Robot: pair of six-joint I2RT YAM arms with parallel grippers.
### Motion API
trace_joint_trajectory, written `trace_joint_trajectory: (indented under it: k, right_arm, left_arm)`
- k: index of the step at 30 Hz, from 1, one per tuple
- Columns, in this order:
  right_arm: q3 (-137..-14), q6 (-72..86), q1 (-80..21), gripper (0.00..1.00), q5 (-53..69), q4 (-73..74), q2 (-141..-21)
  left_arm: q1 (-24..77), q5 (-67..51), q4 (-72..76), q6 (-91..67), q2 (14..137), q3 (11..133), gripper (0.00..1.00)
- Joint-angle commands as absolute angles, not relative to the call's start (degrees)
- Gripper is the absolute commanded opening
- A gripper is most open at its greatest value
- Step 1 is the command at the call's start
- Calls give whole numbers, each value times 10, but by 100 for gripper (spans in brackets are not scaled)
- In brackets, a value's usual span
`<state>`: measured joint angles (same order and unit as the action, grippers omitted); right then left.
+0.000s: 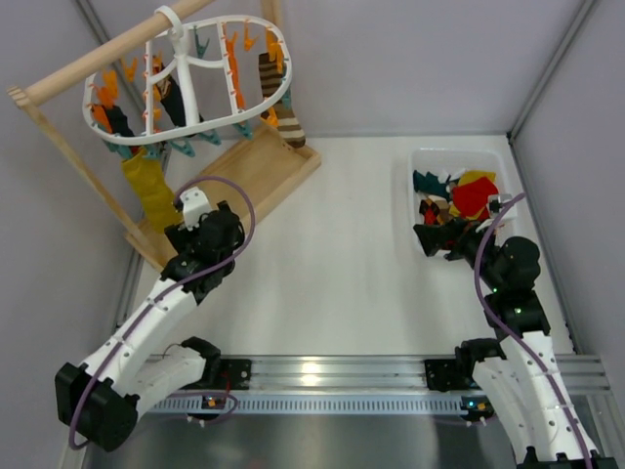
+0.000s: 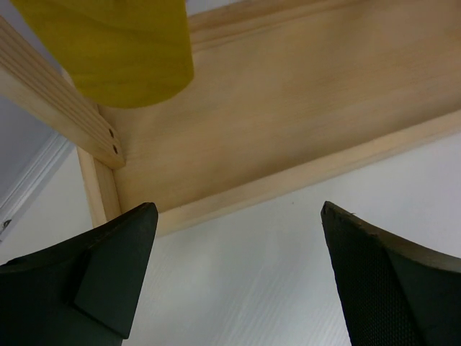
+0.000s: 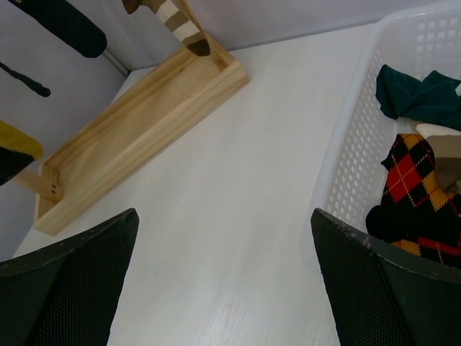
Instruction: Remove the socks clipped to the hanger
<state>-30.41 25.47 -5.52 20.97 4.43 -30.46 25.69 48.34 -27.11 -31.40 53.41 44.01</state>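
The white oval hanger (image 1: pixel 252 109) hangs from a wooden rod at the back left, its orange and teal clips holding socks. A mustard yellow sock (image 1: pixel 148 191) dangles lowest, black socks (image 1: pixel 172 104) hang in the middle, and a brown-and-cream striped sock (image 1: pixel 280 103) hangs at the right end. My left gripper (image 1: pixel 187 211) is open just below the yellow sock (image 2: pixel 115 50), its fingers (image 2: pixel 108 274) apart over the table with nothing between them. My right gripper (image 1: pixel 441 244) is open and empty (image 3: pixel 225 231) beside the basket. The striped sock's toe (image 3: pixel 180 25) shows far off.
The wooden stand's base tray (image 1: pixel 256 166) lies under the hanger, close ahead of the left fingers (image 2: pixel 288 108). A white perforated basket (image 3: pixel 360 158) at the right holds loose socks, among them a dark teal one (image 3: pixel 418 94) and an argyle one (image 3: pixel 418 194). Grey walls close off both sides.
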Motion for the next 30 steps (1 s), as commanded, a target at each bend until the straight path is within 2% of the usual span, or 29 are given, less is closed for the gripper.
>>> trace_joint_trajectory:
  k: [1, 11, 19, 30]
  right_arm:
    - [-303, 241, -63, 99, 197, 52, -300]
    - [-302, 236, -63, 100, 203, 53, -290]
    - [-297, 239, -64, 99, 220, 41, -294]
    - [-299, 236, -70, 100, 227, 44, -291]
  left_arm:
    - [253, 577, -186, -295, 541, 439, 99]
    - [188, 688, -65, -248, 629, 456, 99]
    - [103, 612, 113, -167, 690, 439, 99]
    - [56, 678, 171, -123, 811, 488, 99]
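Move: The mustard-yellow sock hangs ahead and left of my open left hand, its middle about 6 cm farther forward, 13 cm left and 7 cm higher. Below is the wooden tray, its middle some 13 cm ahead and 1 cm left; the slanted post's foot stands about 4 cm ahead and 18 cm left, both 17 cm or so down. From my idle right hand the yellow sock is roughly 58 cm left and 8 cm ahead, about level. I swing my left hand some 12 cm left and 7 cm forward to the hanging yellow sock's lower end, rising slightly first and then dipping back to just under my starting height. On the way I turn the wrist about 25 degrees counter-clockwise and roll its left side up, fingers kept wide open, until the toe end hangs close by the left finger. ##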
